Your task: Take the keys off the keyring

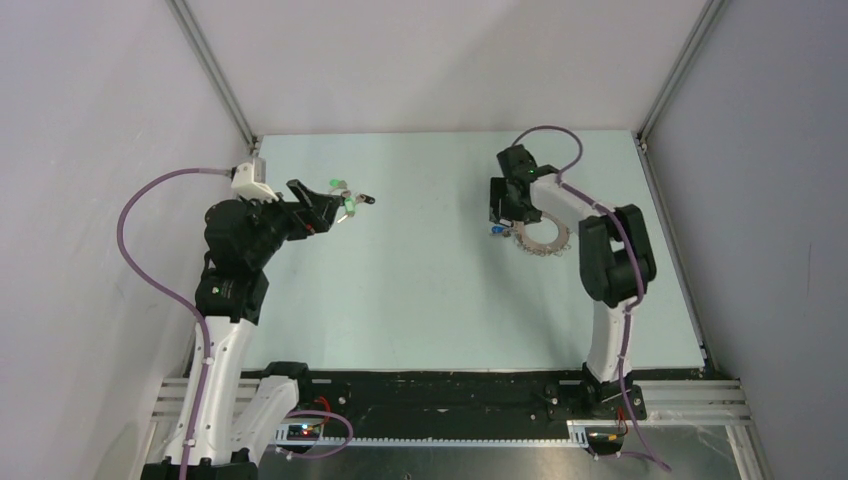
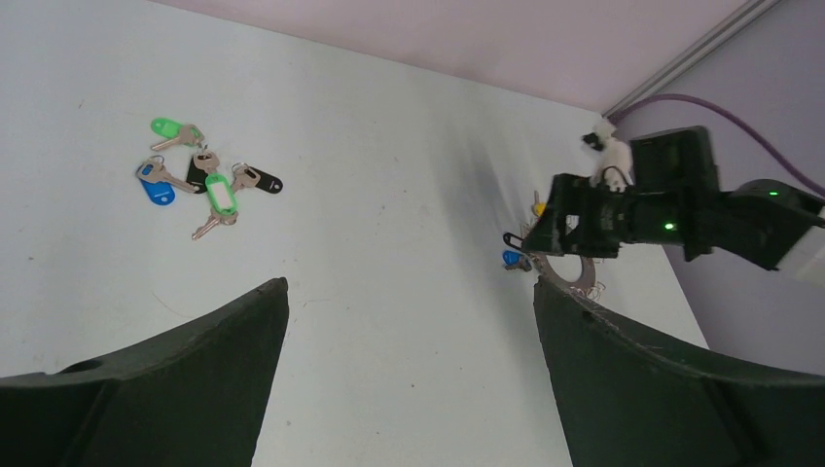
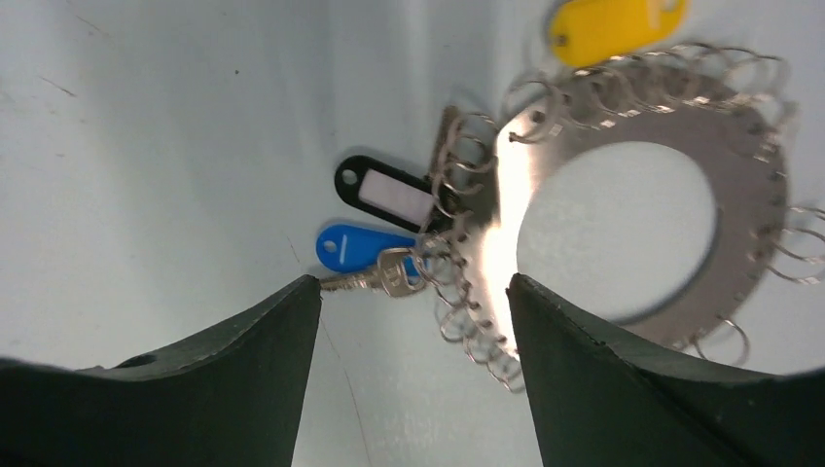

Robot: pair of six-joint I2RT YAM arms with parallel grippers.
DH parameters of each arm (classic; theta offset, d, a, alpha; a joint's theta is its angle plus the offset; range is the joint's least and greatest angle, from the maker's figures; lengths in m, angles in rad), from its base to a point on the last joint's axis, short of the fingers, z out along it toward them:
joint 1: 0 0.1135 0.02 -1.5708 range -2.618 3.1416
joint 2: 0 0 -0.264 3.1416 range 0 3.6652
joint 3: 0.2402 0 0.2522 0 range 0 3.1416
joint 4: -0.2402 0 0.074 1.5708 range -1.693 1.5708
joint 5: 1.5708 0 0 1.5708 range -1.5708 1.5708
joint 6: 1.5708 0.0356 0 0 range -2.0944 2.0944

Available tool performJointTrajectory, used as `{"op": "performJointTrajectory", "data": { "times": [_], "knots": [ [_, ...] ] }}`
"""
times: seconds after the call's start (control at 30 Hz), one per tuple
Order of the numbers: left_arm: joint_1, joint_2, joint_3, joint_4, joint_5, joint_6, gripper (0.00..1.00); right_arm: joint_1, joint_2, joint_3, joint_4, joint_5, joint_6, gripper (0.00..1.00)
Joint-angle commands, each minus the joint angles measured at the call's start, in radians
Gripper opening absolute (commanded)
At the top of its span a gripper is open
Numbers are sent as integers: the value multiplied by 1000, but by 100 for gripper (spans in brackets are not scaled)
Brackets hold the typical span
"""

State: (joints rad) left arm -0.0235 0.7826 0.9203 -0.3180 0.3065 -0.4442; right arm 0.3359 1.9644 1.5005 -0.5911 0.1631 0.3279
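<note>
The keyring (image 3: 754, 209), a flat silver ring with small wire loops round its rim, lies on the table (image 1: 420, 290). Still hanging on its loops are a blue-headed key (image 3: 362, 246), a black tag (image 3: 384, 195) and a yellow tag (image 3: 613, 24). My right gripper (image 3: 413, 287) is open just over the ring's left rim. The blue key's silver blade reaches its left fingertip. From above, the right gripper (image 1: 500, 220) is at the keyring's (image 1: 545, 238) left edge. Several loose keys (image 2: 199, 180) with green, blue and black heads lie apart on the left. My left gripper (image 2: 411, 287) is open and holds nothing.
From above, the left gripper (image 1: 335, 208) hovers by the loose keys (image 1: 347, 200) at the table's far left. The right arm (image 2: 671, 209) shows in the left wrist view over the keyring (image 2: 576, 274). Grey walls close in the table on three sides.
</note>
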Motion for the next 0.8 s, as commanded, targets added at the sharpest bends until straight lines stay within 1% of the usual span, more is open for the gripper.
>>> {"op": "performJointTrajectory", "data": {
  "times": [0.0,0.1,0.17,0.2,0.23,0.27,0.3,0.33,0.37,0.4,0.5,0.53,0.63,0.67,0.7,0.77],
  "knots": [
    [8,-6,48,6,-4,10,98,21,119,102,-62,81,-58,75],
    [8,-10,47,6,-6,15,98,20,210,225,-166,130,-46,71],
    [9,-10,47,5,-6,17,98,16,243,252,-202,163,-37,61],
    [10,-10,47,4,-8,18,98,14,242,248,-207,156,-34,46],
    [11,-9,45,4,-8,18,98,9,223,236,-203,146,-29,37],
    [12,-9,46,4,-8,19,98,6,208,207,-180,117,-27,21],
    [12,-9,46,5,-9,17,98,5,164,183,-160,80,-29,16],
    [15,-9,46,4,-12,17,98,7,137,131,-114,61,-32,5],
    [16,-10,48,2,-13,15,98,11,72,103,-56,24,-42,2],
    [19,-10,48,2,-10,14,98,14,39,41,-24,4,-50,0],
    [20,-11,44,4,-10,12,98,37,-152,-89,115,-52,-80,0],
    [20,-12,44,4,-10,12,98,41,-186,-142,137,-69,-86,0],
    [20,-15,45,5,-5,5,98,57,-344,-224,223,-167,-115,0],
    [20,-22,46,4,-11,-19,98,64,-370,-251,235,-194,-122,0],
    [20,-30,44,3,-51,-40,98,69,-422,-263,257,-234,-137,0],
    [20,-47,27,5,-62,-80,98,84,-488,-294,277,-298,-162,0]
  ]
}}
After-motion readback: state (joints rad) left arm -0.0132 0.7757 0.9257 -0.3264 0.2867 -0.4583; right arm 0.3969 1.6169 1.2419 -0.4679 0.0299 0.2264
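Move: The black-tagged key I'm after lies under my open right fingers, its tag's middle about 3 cm ahead, 1 cm left and 5 cm below my hand point. At the same depth are the blue tag, roughly 1 cm ahead and 2 cm left, the keyring's disc, centred 8 cm right and 1 cm ahead, and the yellow tag, 9 cm ahead and 9 cm right. From my left hand the black-tagged key is some 16 cm ahead, 32 cm right and 30 cm down. I drop my right hand about 4 cm, edging forward as my fingertips reach the keyring's left rim, and close my fingers fully, pinching where the black-tagged key joins the small rings. Still pinching, I draw back some 7 cm and lift roughly 10 cm, drifting left late, while my fingertips swing upward about 15 degrees and my hand turns slightly counter-clockwise. ##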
